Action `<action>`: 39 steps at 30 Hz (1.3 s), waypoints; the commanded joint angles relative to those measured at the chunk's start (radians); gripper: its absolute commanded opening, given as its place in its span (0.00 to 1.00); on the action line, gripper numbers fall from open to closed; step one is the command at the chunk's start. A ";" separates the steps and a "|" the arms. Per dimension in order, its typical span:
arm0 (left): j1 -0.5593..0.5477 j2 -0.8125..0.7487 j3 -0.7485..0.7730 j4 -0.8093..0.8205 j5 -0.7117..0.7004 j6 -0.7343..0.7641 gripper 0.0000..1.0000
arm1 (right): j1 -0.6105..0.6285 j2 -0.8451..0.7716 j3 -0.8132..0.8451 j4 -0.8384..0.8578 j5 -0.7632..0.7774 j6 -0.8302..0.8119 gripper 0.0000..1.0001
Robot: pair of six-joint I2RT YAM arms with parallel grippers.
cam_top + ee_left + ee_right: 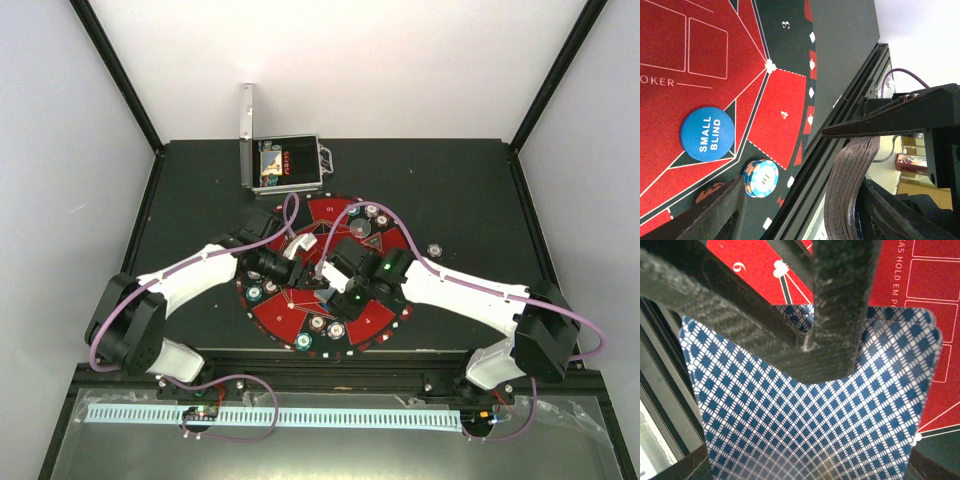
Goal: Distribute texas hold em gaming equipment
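Observation:
My right gripper [335, 275] hangs over the middle of the round red-and-black mat [330, 212], shut on a deck of blue-diamond-backed playing cards [805, 440]. One finger [840, 315] lies across the top card. In the left wrist view the same deck [847, 185] shows edge-on and bowed, close against one finger of my left gripper [800, 200]. That gripper's jaws stand apart, with a wide gap on the other side of the deck. Below it a blue "SMALL BLIND" disc [707, 132] and a teal-and-orange chip stack [761, 177] rest on the mat.
Small chip stacks sit round the mat's rim [303, 342] [254, 293], and one lies off it on the black table [434, 249]. The open silver case [285, 163] stands behind the mat. A black rail [840, 120] runs along the table's near edge.

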 commanded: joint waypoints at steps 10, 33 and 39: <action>0.010 -0.042 0.029 -0.091 -0.084 0.044 0.54 | 0.009 -0.016 -0.014 0.012 0.020 0.008 0.59; 0.018 -0.111 -0.003 0.007 0.052 0.000 0.02 | 0.008 -0.017 -0.042 0.044 0.037 0.044 0.59; 0.052 -0.211 -0.008 -0.029 0.003 0.012 0.02 | 0.005 -0.010 -0.064 0.061 0.061 0.074 0.58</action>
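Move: About 3 cm to the right of the left hand, 2 cm back and slightly below, the deck of cards is already held in the right hand's fingers; its middle is some 2 cm to the left of that right hand and about level with it. From the left hand, the small blind button lies roughly 4 cm right, 7 cm back and 10 cm below. The blue-orange chip stack is 4 cm right and 13 cm back, the black-orange stack straight back about 11 cm, both also some 10 cm down. Closing from a bit over half open to fully shut, the left fingers pinch the card at the top of the deck near its left end, and the hand rises about 3.5 cm with hardly any turn, peeling that end upward. The right hand stays almost in place, sinking under 1 cm, and keeps its grip on the deck's sides against the pull. ##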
